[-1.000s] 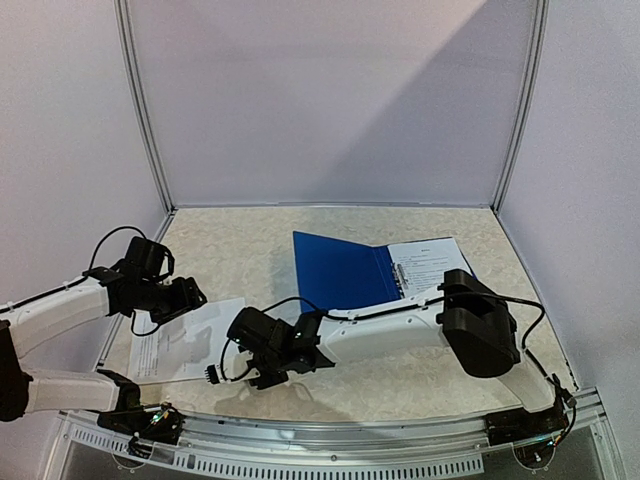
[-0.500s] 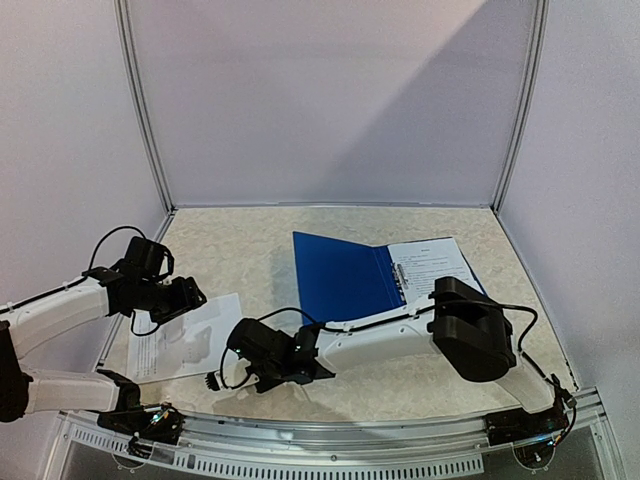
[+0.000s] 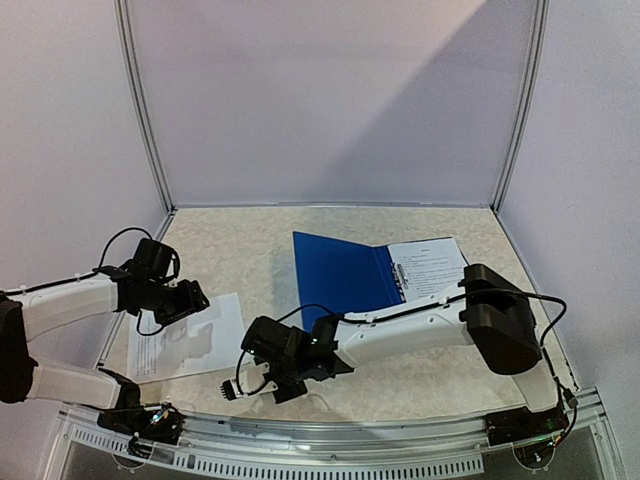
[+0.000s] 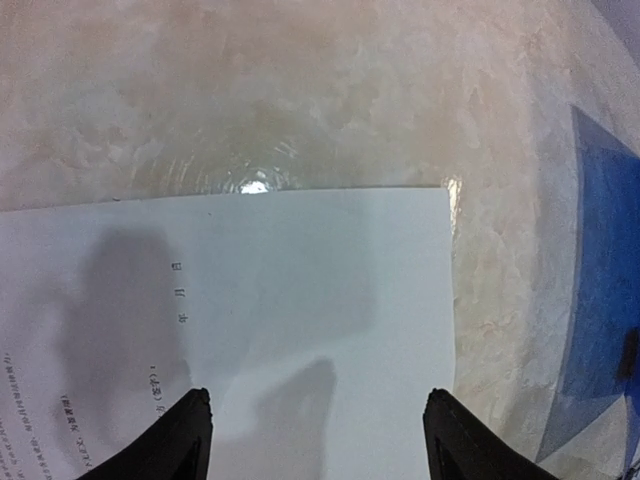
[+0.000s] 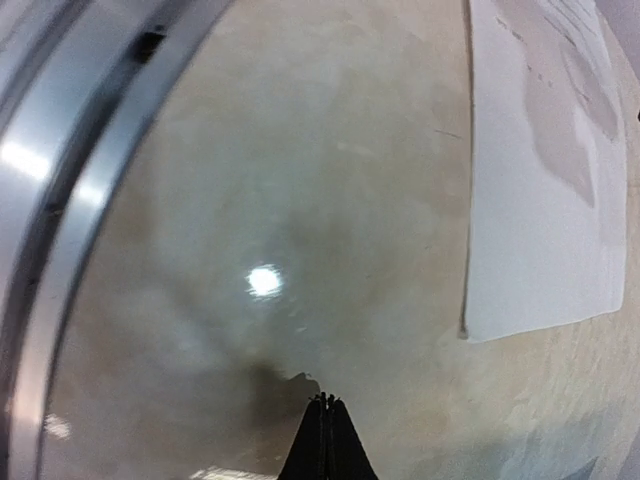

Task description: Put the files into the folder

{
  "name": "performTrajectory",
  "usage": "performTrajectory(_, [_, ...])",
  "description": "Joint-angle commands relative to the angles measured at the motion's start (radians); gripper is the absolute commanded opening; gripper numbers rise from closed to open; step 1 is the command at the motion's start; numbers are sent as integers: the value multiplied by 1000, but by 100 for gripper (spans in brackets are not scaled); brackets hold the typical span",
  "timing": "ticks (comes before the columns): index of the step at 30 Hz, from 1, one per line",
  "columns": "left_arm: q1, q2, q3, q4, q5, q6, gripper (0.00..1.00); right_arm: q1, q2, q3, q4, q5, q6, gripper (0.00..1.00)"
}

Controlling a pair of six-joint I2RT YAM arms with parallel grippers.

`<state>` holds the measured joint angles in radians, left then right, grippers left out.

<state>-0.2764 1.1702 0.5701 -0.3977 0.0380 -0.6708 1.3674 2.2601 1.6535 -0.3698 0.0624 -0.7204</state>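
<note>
The blue folder [image 3: 338,268] lies open in the middle of the table, with a printed white sheet [image 3: 430,263] on its right half beside the metal clip. One loose sheet of the files [image 3: 185,337] lies flat at the front left. My left gripper [image 3: 190,299] hovers over that sheet's far right part, open, its fingers [image 4: 190,440] astride blank paper [image 4: 300,300] and holding nothing. My right gripper [image 3: 237,387] is low over bare table just off the sheet's near right corner [image 5: 540,200]. It is shut [image 5: 325,430] and empty.
A metal rail [image 3: 330,437] runs along the table's front edge, close to my right gripper and seen as a grey band [image 5: 60,200] in the right wrist view. White walls enclose the back and both sides. The folder's blue cover [image 4: 600,300] lies right of the loose sheet.
My right gripper has closed from part open to shut and shifted a little right and toward the front edge. The left arm edged slightly right over the sheet.
</note>
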Motion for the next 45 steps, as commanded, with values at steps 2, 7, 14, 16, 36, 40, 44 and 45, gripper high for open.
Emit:
performTrajectory(2, [11, 56, -1, 35, -51, 30, 73, 32, -132, -80, -142, -198, 144, 0])
performTrajectory(7, [11, 107, 19, 62, -137, 32, 73, 30, -242, -224, -92, -237, 191, 36])
performTrajectory(14, [15, 144, 85, 62, -317, 7, 76, 15, -336, -245, -151, -300, 237, 50])
performTrajectory(16, [25, 173, 99, 81, -334, -12, 77, 8, -355, -249, -161, -321, 254, 52])
performTrajectory(36, [44, 556, 210, 300, -143, 18, 71, -136, -557, -303, -150, -330, 260, 58])
performTrajectory(40, [14, 556, 192, 309, -131, 14, 71, -204, -559, -253, -167, -365, 281, 58])
performTrajectory(44, [-50, 545, 169, 299, -111, 15, 69, -258, -558, -207, -178, -383, 291, 58])
performTrajectory(45, [-74, 538, 159, 293, -111, 11, 69, -271, -556, -201, -177, -388, 296, 58])
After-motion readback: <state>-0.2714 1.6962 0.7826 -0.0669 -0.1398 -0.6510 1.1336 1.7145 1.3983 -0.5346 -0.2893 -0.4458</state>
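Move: The loose file lies under the left hand, its middle some 6 cm to the left, 2 cm back and 5 cm below; its far edge is about 8 cm ahead. From the right hand, just above the table with shut, empty fingers, that file's middle is roughly 14 cm ahead and 20 cm left. The open folder's middle lies about 26 cm ahead and 25 cm right of the right hand, the filed sheet on it some 27 cm ahead and 36 cm right. The file's far edge is what the left hand reaches for, fingers staying open: down, bowing left and back, about 10 cm forward and nearly 5 cm lower overall; touch can't be judged. The right hand draws back and right off the file's near corner, opens past halfway, climbs some 15 cm, then swings forward towards the folder's left flap while tipping back. ##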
